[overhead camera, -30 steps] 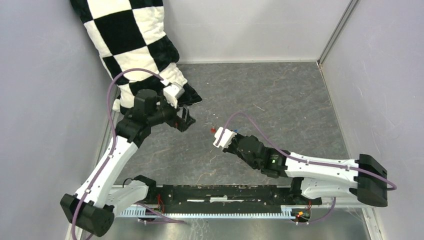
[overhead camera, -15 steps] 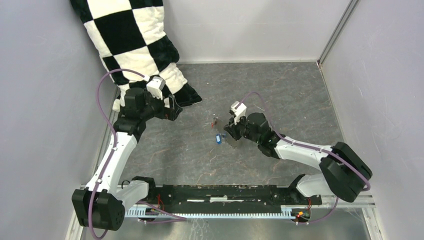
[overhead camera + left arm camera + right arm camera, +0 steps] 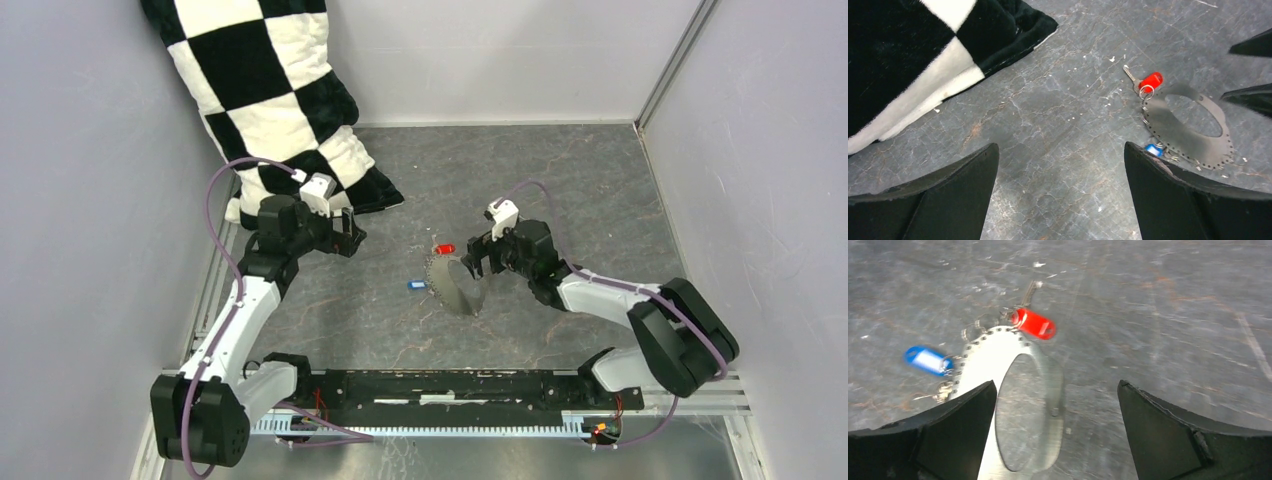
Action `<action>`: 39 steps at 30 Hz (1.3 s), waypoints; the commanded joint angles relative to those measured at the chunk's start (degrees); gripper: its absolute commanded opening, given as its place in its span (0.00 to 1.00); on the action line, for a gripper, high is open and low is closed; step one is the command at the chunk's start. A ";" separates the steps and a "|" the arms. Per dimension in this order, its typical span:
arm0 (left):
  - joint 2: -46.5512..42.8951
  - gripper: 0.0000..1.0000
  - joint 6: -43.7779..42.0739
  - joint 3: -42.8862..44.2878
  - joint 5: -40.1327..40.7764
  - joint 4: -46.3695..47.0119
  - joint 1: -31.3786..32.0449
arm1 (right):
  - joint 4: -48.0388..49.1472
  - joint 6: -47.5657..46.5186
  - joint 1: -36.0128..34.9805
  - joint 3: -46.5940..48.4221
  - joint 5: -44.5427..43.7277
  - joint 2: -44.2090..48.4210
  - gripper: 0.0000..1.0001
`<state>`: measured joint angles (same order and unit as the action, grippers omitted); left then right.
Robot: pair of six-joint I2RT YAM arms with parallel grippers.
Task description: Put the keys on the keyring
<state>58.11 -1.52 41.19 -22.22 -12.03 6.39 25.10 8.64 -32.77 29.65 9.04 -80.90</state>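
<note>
The keyring [image 3: 457, 285] is a grey perforated loop lying on the table at centre. The red key [image 3: 445, 248] lies at its far edge and the blue key [image 3: 416, 286] at its left edge, each with its small ring touching the band. My right gripper [image 3: 472, 258] is open and empty just right of the loop. In the right wrist view the loop [image 3: 983, 360] lies under its left finger [image 3: 948, 435], with the red key [image 3: 1034, 323] and blue key [image 3: 927, 360] ahead of the gripper [image 3: 1055, 385]. My left gripper [image 3: 350, 235] is open and empty, well left of the loop. Its view [image 3: 1060, 147] shows the loop [image 3: 1168, 120], red key [image 3: 1151, 80] and blue key [image 3: 1152, 149].
A black-and-white checkered cushion [image 3: 270, 90] leans in the back left corner, just behind my left gripper, and shows in the left wrist view [image 3: 908, 60]. Grey walls close in the table on the left, back and right. The arm bases' rail [image 3: 450, 385] runs along the near edge.
The keyring with both keys now lies in plain sight on the table. My right gripper has swung right and farther back. My left gripper has moved a little back and left.
</note>
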 commanded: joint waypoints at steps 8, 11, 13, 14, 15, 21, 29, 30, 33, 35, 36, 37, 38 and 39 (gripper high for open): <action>5.94 1.00 -2.31 -9.83 -1.08 22.53 -5.97 | 2.42 -12.71 3.55 -12.20 -42.28 23.40 0.98; 7.44 1.00 -0.82 -13.89 -1.11 31.64 -6.30 | 8.75 -17.83 5.05 -18.30 -54.91 27.74 0.98; 7.91 1.00 0.23 -16.62 -0.76 37.49 -6.31 | 11.15 -17.60 8.09 -21.11 -56.58 29.26 0.98; 8.25 1.00 0.37 -17.97 -1.18 40.27 -6.31 | 13.49 -16.63 9.97 -23.28 -56.50 30.21 0.98; 8.49 1.00 0.28 -19.53 -1.50 43.57 -6.31 | 15.64 -15.55 11.46 -25.22 -56.14 31.11 0.98; 14.01 1.00 -0.88 -26.85 0.50 63.48 -6.31 | 28.12 -12.34 19.77 -34.27 -54.44 30.01 0.98; 23.07 1.00 0.12 -31.11 5.34 81.09 -10.60 | 34.49 -11.26 25.59 -34.61 -47.27 22.86 0.98; 25.76 1.00 0.98 -32.93 5.62 87.80 -10.65 | 31.95 -11.75 25.54 -33.47 -45.16 21.62 0.98; 31.27 1.00 2.46 -35.14 7.63 97.10 -10.99 | 26.58 -8.87 25.43 -32.11 -43.21 19.61 0.98; 29.69 1.00 2.07 -35.77 7.74 95.61 -10.99 | 35.41 -11.07 25.44 -35.94 -39.05 19.83 0.98; 29.64 1.00 2.15 -35.51 8.19 95.03 -10.99 | 38.73 -11.27 25.48 -36.69 -38.80 19.01 0.98; 30.33 1.00 2.70 -34.83 8.77 95.02 -10.99 | 41.23 -12.69 25.45 -36.32 -39.15 17.28 0.98; 30.86 1.00 3.27 -33.80 9.50 93.94 -10.97 | 42.03 -13.85 25.53 -35.05 -39.14 15.14 0.98; 30.57 1.00 3.57 -32.07 10.44 89.92 -11.03 | 42.96 -14.70 25.52 -34.08 -38.42 13.23 0.98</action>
<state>88.47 -0.80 5.61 -15.53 73.95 -4.16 57.65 -3.16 -7.38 0.56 -33.06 -62.89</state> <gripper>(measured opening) 0.997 0.979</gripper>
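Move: From the right hand, wide open, the keyring's middle is about 4 cm back and 5 cm to the left, some 7 cm below. The red key tag lies about 4 cm ahead and 8 cm left of the hand; the blue key tag about 5 cm back and 14 cm left, both just as low. From the left hand the keyring is some 5 cm back, 25 cm to the right and 17 cm down. No contact is visible: the right hand, already open, swings about 30 cm to the right away from the keyring, rising some 5 cm before sinking part-way back, turning clockwise about 60 degrees and tipping its fingers up. The left hand, also still open, sinks some 11 cm while drifting left and slightly forward away from the keys, turning counter-clockwise as its fingers tip up. ##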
